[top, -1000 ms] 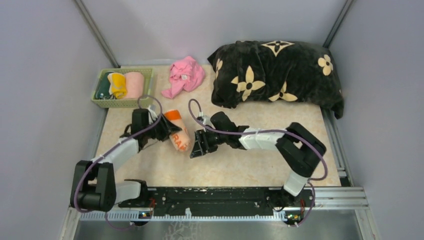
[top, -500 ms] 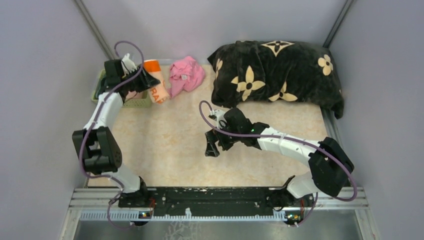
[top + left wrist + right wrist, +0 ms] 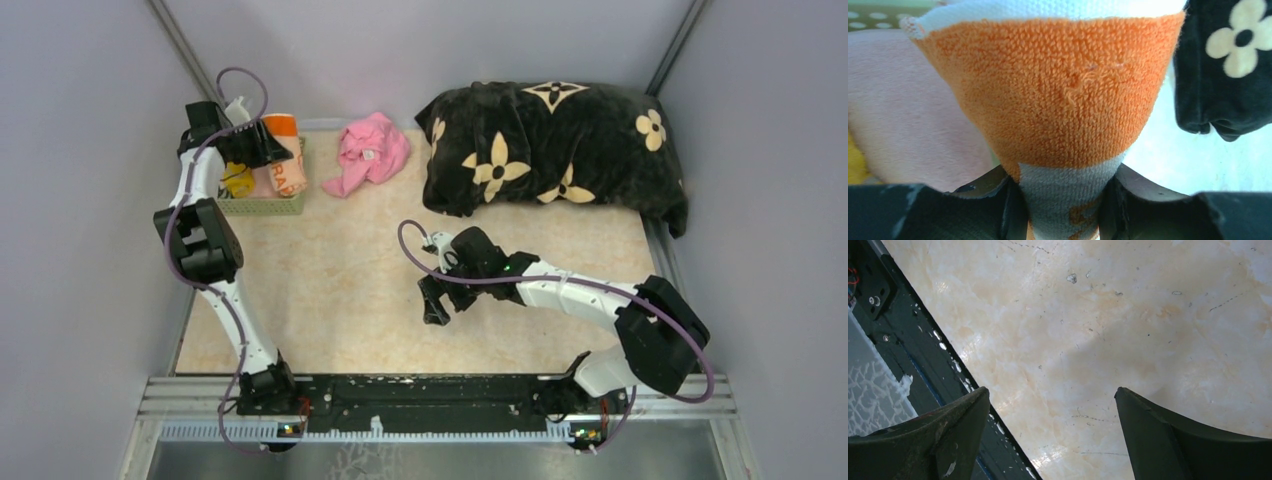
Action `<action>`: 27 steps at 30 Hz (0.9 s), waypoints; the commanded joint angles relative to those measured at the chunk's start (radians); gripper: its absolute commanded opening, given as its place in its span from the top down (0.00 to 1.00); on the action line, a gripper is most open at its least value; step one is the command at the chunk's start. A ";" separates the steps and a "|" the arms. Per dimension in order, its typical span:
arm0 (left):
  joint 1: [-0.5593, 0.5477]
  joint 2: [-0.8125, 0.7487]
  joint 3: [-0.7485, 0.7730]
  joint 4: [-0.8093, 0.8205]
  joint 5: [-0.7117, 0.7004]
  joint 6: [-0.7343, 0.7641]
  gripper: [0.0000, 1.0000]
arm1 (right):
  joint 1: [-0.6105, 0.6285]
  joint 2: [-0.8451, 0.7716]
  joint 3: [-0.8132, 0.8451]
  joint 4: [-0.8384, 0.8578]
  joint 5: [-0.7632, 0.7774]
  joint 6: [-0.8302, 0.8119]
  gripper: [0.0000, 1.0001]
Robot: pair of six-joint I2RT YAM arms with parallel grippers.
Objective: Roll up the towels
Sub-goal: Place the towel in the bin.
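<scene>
My left gripper is shut on a rolled peach towel with an orange border and orange lettering, holding it over the right end of the green basket at the back left. In the left wrist view the roll fills the frame and its lower end is pinched between my fingers. A yellow roll lies in the basket, and a pink roll lies under the held towel. My right gripper hangs open over the bare table, holding nothing.
A crumpled pink cloth lies right of the basket. The big black blanket with beige flowers fills the back right, and its edge shows in the left wrist view. The black base rail runs along the near edge.
My left arm has carried the rolled towel from mid-table back and left to above the basket. My right gripper has opened wide and drawn back a little to the right.
</scene>
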 commanded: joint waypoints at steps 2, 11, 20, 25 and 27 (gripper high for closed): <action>0.023 0.090 0.095 -0.107 -0.025 0.107 0.67 | -0.004 0.014 0.003 0.035 0.012 -0.014 0.05; 0.024 0.175 0.170 -0.167 -0.145 0.180 0.66 | -0.004 0.055 0.015 0.031 0.017 -0.012 0.05; -0.020 0.218 0.204 -0.192 -0.326 0.239 0.66 | -0.004 0.091 0.023 0.016 0.039 -0.027 0.06; -0.074 0.254 0.208 -0.203 -0.407 0.278 0.63 | -0.004 0.100 0.025 0.020 0.045 -0.027 0.06; -0.091 0.278 0.214 -0.208 -0.416 0.281 0.62 | -0.004 0.104 0.029 0.019 0.043 -0.026 0.06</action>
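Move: The left gripper holds the orange-white towel roll over the bin; the room for it, between the peach roll and the bin's right wall, lies some 12 cm below, about 2 cm farther out and 2 cm left. The peach roll is about 8 cm left and 1 cm ahead, the yellow towel 15 cm left and 1 cm ahead, the pink cloth 16 cm right and 5 cm ahead. From the right gripper, that space is about 38 cm ahead and 35 cm left. Lower the left gripper about 8 cm towards the space beside the peach roll, keeping the towel roll pinched. Ease left on the way down, come back slightly right at the end, and roll the wrist some 20 degrees, left side up, tipping the fingers a little further down. Let the open, empty right gripper sink about 3 cm over bare table. ##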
